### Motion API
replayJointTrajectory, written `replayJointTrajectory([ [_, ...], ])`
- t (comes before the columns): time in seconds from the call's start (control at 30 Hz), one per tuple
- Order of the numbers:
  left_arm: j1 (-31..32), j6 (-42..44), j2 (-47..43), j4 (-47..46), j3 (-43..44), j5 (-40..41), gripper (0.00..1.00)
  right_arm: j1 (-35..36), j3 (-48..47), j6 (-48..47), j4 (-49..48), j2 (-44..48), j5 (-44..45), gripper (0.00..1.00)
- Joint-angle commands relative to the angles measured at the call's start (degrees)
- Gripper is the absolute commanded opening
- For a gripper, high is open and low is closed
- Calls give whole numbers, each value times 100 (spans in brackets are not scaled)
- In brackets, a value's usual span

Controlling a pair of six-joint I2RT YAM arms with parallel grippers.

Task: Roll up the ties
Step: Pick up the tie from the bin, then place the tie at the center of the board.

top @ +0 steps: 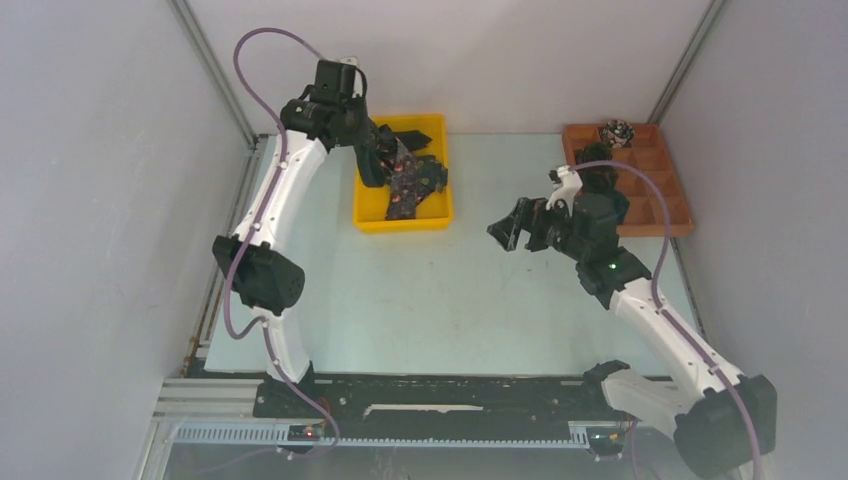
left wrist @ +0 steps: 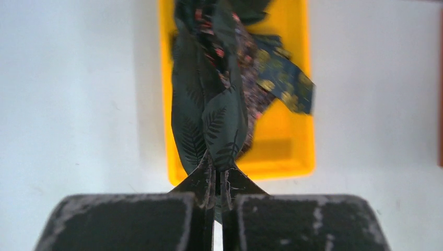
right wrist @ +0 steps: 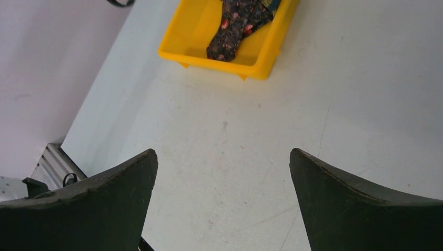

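Several dark ties point(top: 410, 178) lie heaped in a yellow bin point(top: 366, 212) at the table's back left. My left gripper point(top: 381, 165) hangs over the bin. In the left wrist view it point(left wrist: 218, 180) is shut on a dark green leaf-patterned tie point(left wrist: 211, 123), which hangs folded from the jaws down into the yellow bin point(left wrist: 282, 157). A dark tie with gold marks point(left wrist: 284, 81) and one with reddish dots point(right wrist: 237, 23) lie in the bin too. My right gripper point(top: 507, 232) hovers open over the middle of the table, its fingers point(right wrist: 123, 201) wide apart with only bare table between them.
A brown compartment tray point(top: 655, 190) stands at the back right, with one rolled patterned tie point(top: 617, 132) in its far compartment. Grey walls close in the table on three sides. The yellow bin point(right wrist: 219, 55) lies ahead of the right gripper.
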State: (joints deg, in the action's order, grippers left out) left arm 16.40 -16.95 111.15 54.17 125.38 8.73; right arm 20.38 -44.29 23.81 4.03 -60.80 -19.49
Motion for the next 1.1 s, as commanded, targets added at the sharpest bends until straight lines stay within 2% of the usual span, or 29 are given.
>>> replayJointTrajectory([
  [0.0, 455, -237, -627, 145, -108, -817, 0, -70, -539, 203, 509, 484, 205, 100],
  [0.1, 735, -362, -733, 177, 313, -1230, 0, -97, -863, 220, 976, 674, 354, 100],
  [0.3, 1014, -862, -620, 54, 1620, -2062, 0, -166, -1022, 346, 1260, 1445, 567, 100],
  [0.53, 1412, -1751, -854, -1320, 1639, -3648, 0, -383, -1488, 370, 1785, 2215, 1086, 100],
  [0.83, 2413, -3103, -850, -2873, 1693, -4609, 0, -539, -2234, 45, 2383, 3196, 2364, 100],
  [0.93, 2650, -3397, -1132, -3406, 1222, -4830, 0, -536, -2499, -112, 2590, 3403, 2647, 100],
  [1.0, 2683, -3546, -1773, -3917, 232, -4687, 0, -530, -2598, -160, 2757, 3473, 2756, 100],
  [1.07, 2646, -3821, -2452, -4550, -1148, -4345, 0, -533, -2643, -187, 2927, 3495, 2832, 100],
])
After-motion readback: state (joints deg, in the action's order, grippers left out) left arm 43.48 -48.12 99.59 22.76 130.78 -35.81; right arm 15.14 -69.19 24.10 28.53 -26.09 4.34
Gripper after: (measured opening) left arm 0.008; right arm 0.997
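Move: The left fingers already hold the green tie, which hangs down at the near-left part of the yellow bin; the bin's middle is about 5 cm ahead, 4 cm to the right and 27 cm below. The open right gripper, where the tie is being brought, is some 27 cm right of the left hand, 18 cm back and 7 cm lower. From the right hand, the tie is about 19 cm ahead, 27 cm left and 5 cm lower, and the brown tray 19 cm ahead, 25 cm right and 19 cm lower. Keeping its pinch on the green tie, the left hand sweeps it away from the bin towards the right gripper, roughly 27 cm each to the right, up and back, while the wrist rolls and swings clockwise until the fingers point right. Meanwhile the right hand, still wide open, rises about 25 cm, drawing back and right and tipping its fingers up some 30 degrees. ##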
